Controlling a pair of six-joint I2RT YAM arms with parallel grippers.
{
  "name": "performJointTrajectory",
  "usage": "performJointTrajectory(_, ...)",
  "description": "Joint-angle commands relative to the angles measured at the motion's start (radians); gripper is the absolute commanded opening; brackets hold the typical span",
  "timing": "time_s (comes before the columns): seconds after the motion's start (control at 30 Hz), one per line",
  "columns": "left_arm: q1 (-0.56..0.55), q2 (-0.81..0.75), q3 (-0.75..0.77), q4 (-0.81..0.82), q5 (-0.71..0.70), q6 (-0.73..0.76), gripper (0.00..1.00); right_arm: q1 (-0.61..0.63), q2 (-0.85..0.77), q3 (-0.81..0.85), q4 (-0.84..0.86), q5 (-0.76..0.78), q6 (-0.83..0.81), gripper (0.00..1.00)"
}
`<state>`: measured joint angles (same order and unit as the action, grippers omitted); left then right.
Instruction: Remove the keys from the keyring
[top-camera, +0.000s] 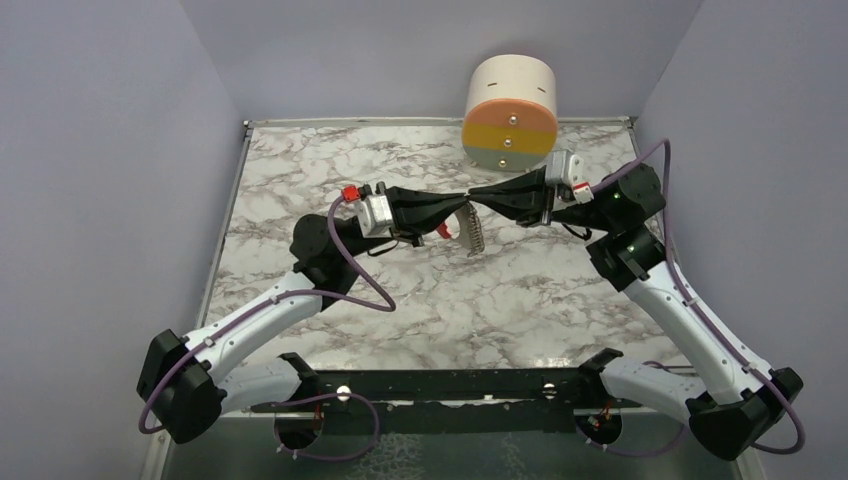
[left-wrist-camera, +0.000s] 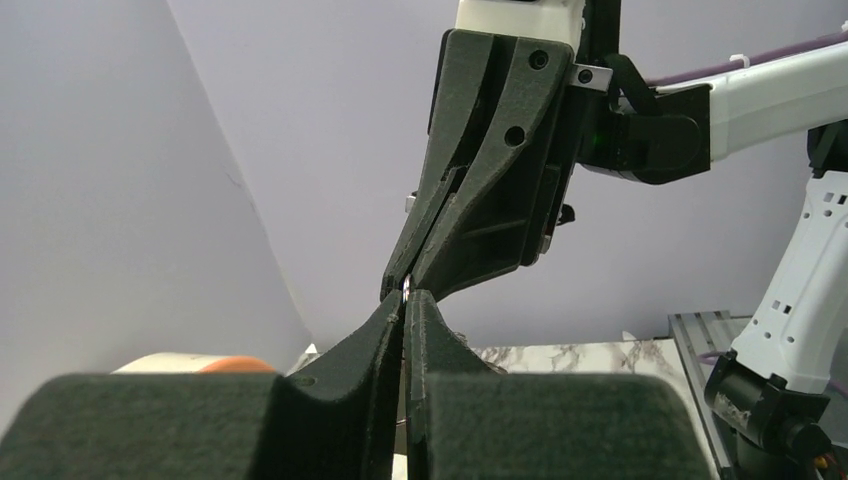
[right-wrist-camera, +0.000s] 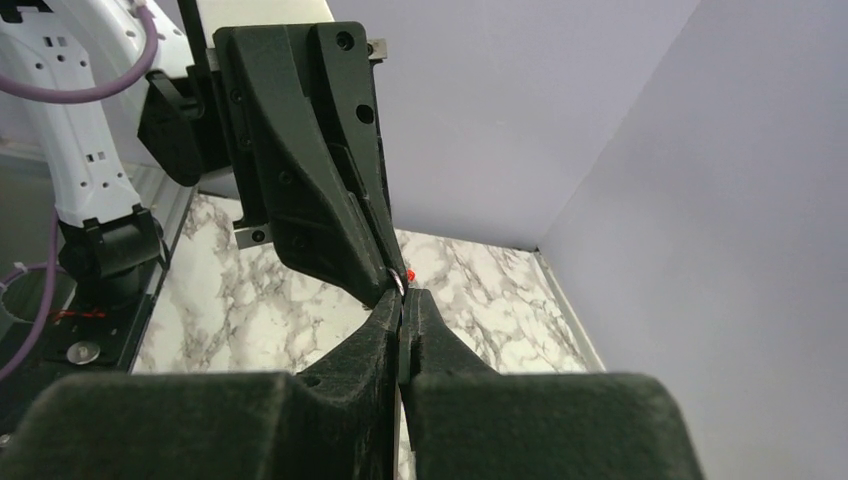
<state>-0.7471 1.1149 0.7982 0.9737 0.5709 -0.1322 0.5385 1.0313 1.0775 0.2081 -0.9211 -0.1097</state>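
Observation:
Both grippers meet tip to tip in the air above the middle of the marble table (top-camera: 300, 170). My left gripper (top-camera: 463, 202) is shut on the tiny keyring (right-wrist-camera: 398, 281), of which only a thin metal arc shows at its tips. My right gripper (top-camera: 475, 196) is shut on the same ring from the other side. In the left wrist view the ring is just a glint (left-wrist-camera: 405, 290) between the two pairs of fingertips. The keys hang below the tips: a silvery jagged strip (top-camera: 475, 233) and a red piece (top-camera: 445, 231), which also peeks out in the right wrist view (right-wrist-camera: 411, 275).
A cream cylinder (top-camera: 510, 112) with an orange, yellow and green face stands at the back edge, just behind the right gripper. Lilac walls close the table in on three sides. A black rail (top-camera: 440, 385) runs along the near edge between the arm bases.

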Motion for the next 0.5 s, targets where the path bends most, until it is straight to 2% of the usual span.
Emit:
performJointTrajectory(0.0,-0.01,0.019,0.077,-0.173,0.029,0.058,0.1,0.018,0.0,0.048,-0.121,-0.007,-0.061,0.01)
performJointTrajectory(0.1,-0.008,0.011,0.096,-0.23,0.02,0.087,0.2,0.019,0.002,0.053,-0.139,-0.003,-0.068,0.01)
performJointTrajectory(0.33,-0.009,-0.008,0.126,-0.334,-0.001,0.135,0.27,0.02,0.007,0.063,-0.167,0.01,-0.086,0.01)
performJointTrajectory(0.47,-0.009,-0.024,0.13,-0.377,-0.031,0.182,0.27,0.023,0.012,0.075,-0.191,0.019,-0.101,0.01)
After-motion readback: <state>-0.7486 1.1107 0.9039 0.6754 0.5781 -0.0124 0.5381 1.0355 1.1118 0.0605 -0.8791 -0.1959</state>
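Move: The keyring sits right at the meeting fingertips: roughly 1 cm right of the left hand's point, level with it fore and aft and about 1 cm below it. The right fingers are already shut on the keyring, at their own point. From the left hand, the metal plate hangs some 6 cm below, about 1 cm right and 2 cm back; the red handle is roughly 3 cm left, 3 cm back and 6 cm below. Left fingers open, tipping down, as both hands ease about 1.5 cm forward and down, right still pinching keyring. ##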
